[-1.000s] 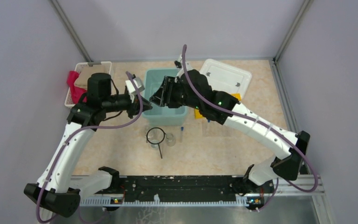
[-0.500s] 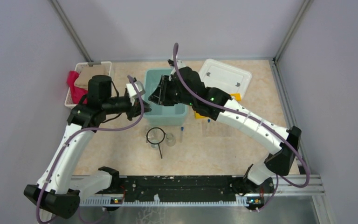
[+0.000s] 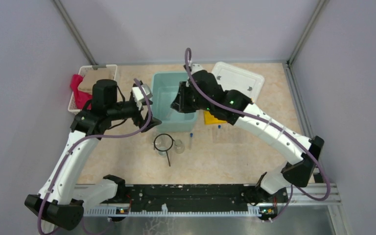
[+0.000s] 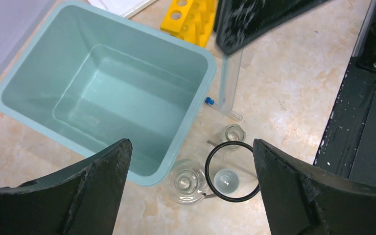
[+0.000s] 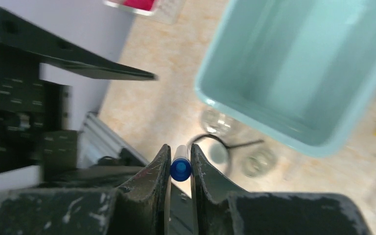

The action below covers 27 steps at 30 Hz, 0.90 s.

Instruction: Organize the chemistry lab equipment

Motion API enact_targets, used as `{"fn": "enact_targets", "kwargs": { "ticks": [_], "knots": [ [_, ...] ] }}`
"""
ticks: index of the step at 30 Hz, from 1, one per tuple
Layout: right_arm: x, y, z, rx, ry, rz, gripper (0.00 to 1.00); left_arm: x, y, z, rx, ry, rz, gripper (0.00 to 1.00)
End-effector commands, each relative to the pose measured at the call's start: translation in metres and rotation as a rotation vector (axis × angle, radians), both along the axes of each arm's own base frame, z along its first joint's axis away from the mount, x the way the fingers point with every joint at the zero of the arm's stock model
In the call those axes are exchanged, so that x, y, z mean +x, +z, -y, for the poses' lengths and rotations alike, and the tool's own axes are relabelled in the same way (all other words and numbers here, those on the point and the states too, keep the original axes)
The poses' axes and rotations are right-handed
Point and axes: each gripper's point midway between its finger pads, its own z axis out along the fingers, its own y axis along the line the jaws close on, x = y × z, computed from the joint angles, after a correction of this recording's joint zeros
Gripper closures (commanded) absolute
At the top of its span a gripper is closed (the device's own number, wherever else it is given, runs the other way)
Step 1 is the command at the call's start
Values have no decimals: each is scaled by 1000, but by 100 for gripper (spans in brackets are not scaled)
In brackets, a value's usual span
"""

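Observation:
My right gripper (image 5: 180, 164) is shut on a clear test tube, its blue cap (image 5: 180, 169) pinched between the jaws. From the left wrist view that tube (image 4: 231, 78) hangs out below the right gripper, above the table. My left gripper (image 4: 191, 144) is open and empty over the teal bin's (image 4: 29, 63) near corner. On the table below lie a black wire ring (image 4: 208, 169), two small beakers (image 4: 226, 181) (image 4: 233, 133), a clear flask (image 4: 190, 182) and another capped test tube (image 4: 223, 108). The yellow rack (image 3: 213, 119) lies behind my right arm.
The teal bin (image 3: 174, 125) stands empty mid-table. A white lid (image 3: 237, 81) lies at the back right. A white basket (image 3: 90, 81) with red and tan cloths sits at the back left. Both arms hang close together over the bin.
My left gripper has opened wide and let go of the test tube. My right gripper has closed on the tube's capped end and shifted a little to the right.

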Motion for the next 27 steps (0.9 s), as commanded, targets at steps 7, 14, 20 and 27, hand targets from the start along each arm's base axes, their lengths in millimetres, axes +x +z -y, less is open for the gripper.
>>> {"fn": "enact_targets", "kwargs": {
  "ticks": [7,14,20,27],
  "knots": [
    [24,-48,202,-301,-431,4,100,23,-5,-4,-13,140,-104,1],
    [16,-117,263,-542,-599,-53,100,28,-9,-6,-5,177,-143,1],
    [29,-147,275,-566,-675,-79,100,28,-8,-4,-17,177,-151,1],
    [52,-167,281,-587,-730,-89,100,27,-4,-4,-22,177,-149,1]
  ]
}}
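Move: The right hand, holding a capped tube, is about 25 cm left of the clear rack, with the rack some 8 cm farther ahead and 30 cm lower. From this hand, the yellow rack is 21 cm right and 16 cm ahead, the loose tube 7 cm right and 5 cm ahead, and the bin's middle 19 cm ahead, barely left, all about 30 cm below. From the empty left hand, the clear rack lies roughly 31 cm right, 8 cm ahead and 26 cm below. Rightward in a fast sweep of about 28 cm, then sinking more steeply for some 16 cm of drop in all, the right arm carries the tube away from the bin towards the clear rack, keeping its pinch just below the blue cap. On the way the wrist swings clockwise and tips the fingers to point forward and steeply down. The left hand, already open, eases 3 cm forward and down beside the bin. ##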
